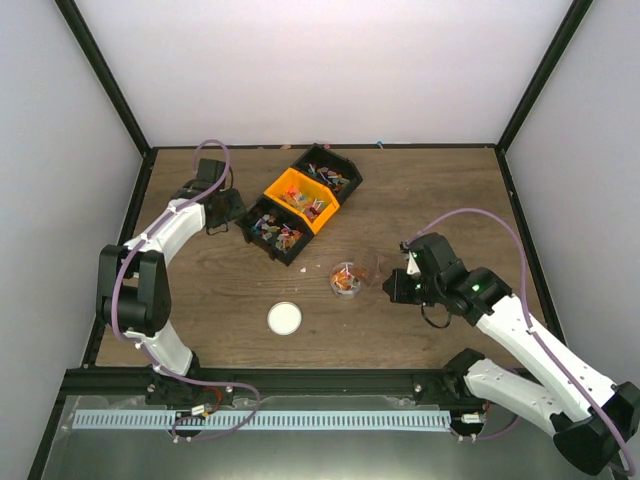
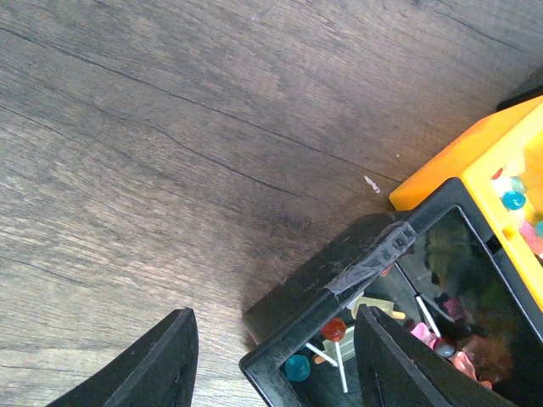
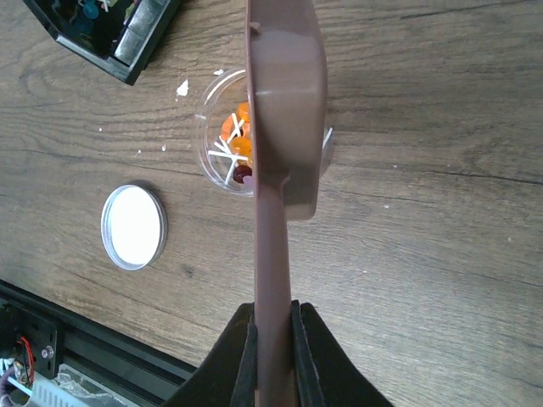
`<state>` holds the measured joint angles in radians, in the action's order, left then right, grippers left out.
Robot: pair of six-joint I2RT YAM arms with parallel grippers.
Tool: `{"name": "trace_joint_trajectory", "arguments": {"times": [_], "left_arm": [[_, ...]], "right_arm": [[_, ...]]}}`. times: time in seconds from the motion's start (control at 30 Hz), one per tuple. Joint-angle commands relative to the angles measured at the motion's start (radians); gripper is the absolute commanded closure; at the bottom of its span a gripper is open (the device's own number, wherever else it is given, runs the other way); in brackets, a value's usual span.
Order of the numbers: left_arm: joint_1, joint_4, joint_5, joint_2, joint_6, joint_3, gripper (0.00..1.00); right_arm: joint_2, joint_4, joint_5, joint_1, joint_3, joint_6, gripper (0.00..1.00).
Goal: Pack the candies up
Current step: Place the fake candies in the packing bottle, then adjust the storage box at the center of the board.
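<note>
Candies [image 1: 277, 232] in mixed colours fill three joined bins at the back of the table. More candies [image 3: 233, 148] lie in a small clear round jar [image 1: 346, 280] mid-table. My right gripper [image 3: 273, 360] is shut on the handle of a brown scoop [image 3: 284, 102], and the scoop's bowl hangs tilted over the jar. My left gripper [image 2: 276, 360] is open and hovers by the near black bin's corner [image 2: 339, 280]. Both fingers are still in the air, outside the bin.
The row of bins runs black [image 1: 272, 230], orange [image 1: 300, 198], black [image 1: 328, 172] diagonally. The jar's white lid [image 1: 284, 318] lies flat near the front, left of the jar. White crumbs [image 3: 181, 86] dot the wood by the jar. Black frame rails border the table.
</note>
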<state>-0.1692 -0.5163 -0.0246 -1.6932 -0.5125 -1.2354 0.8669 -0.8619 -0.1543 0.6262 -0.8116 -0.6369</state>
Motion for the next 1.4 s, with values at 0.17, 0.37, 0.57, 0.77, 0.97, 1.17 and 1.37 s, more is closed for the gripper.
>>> {"name": "trace_joint_trajectory", "arguments": {"times": [0.17,0.37,0.57,0.77,0.97,1.17,1.37], "left_arm": [[-0.004,0.010,0.020,0.037,-0.015,0.000,0.46],[-0.016,-0.016,0.089,0.080,-0.175,0.022,0.45],[-0.039,-0.029,0.145,0.094,-0.329,0.070,0.45],[-0.061,-0.006,0.197,0.103,-0.397,0.140,0.45],[-0.114,-0.030,0.147,0.105,-0.450,0.161,0.44],[-0.145,-0.039,0.105,0.066,-0.551,0.152,0.41],[-0.165,-0.037,0.103,0.004,-0.609,0.137,0.54]], "right_arm": [[-0.046,0.069,-0.008,0.008,-0.088,-0.089,0.99],[0.026,0.287,-0.145,-0.101,0.021,-0.160,0.99],[0.054,0.676,-0.377,-0.299,0.190,-0.254,0.99],[0.162,0.845,-0.529,-0.444,0.240,-0.230,0.99],[0.285,1.017,-0.574,-0.529,0.293,-0.290,0.99],[0.392,1.152,-0.538,-0.538,0.315,-0.372,0.97],[0.445,1.177,-0.517,-0.537,0.307,-0.390,0.86]]}}
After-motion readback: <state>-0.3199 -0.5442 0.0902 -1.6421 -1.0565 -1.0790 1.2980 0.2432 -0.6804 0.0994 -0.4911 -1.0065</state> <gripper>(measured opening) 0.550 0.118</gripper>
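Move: The near black bin's middle lies about 10 cm right of the left hand, 4 cm back and 8 cm below; the orange bin is some 18 cm right and 6 cm ahead, equally low. For the right hand, already holding the scoop, the orange bin lies roughly 28 cm ahead, 25 cm left and 12 cm down. The packing bottle, with candies already inside, stands about 12 cm left and 2 cm ahead of that hand, 11 cm below it. The near black bin's near-left rim is what the left hand goes for: after a small lift it moves back and right, about 7 cm each way, then sinks, turning some 25 degrees, its open fingers straddling the rim. The scoop, still gripped, is carried off the bottle by the right hand, first up, then about 14 cm forward towards the bins while sinking, the wrist rolling its left side up and turning clockwise. ##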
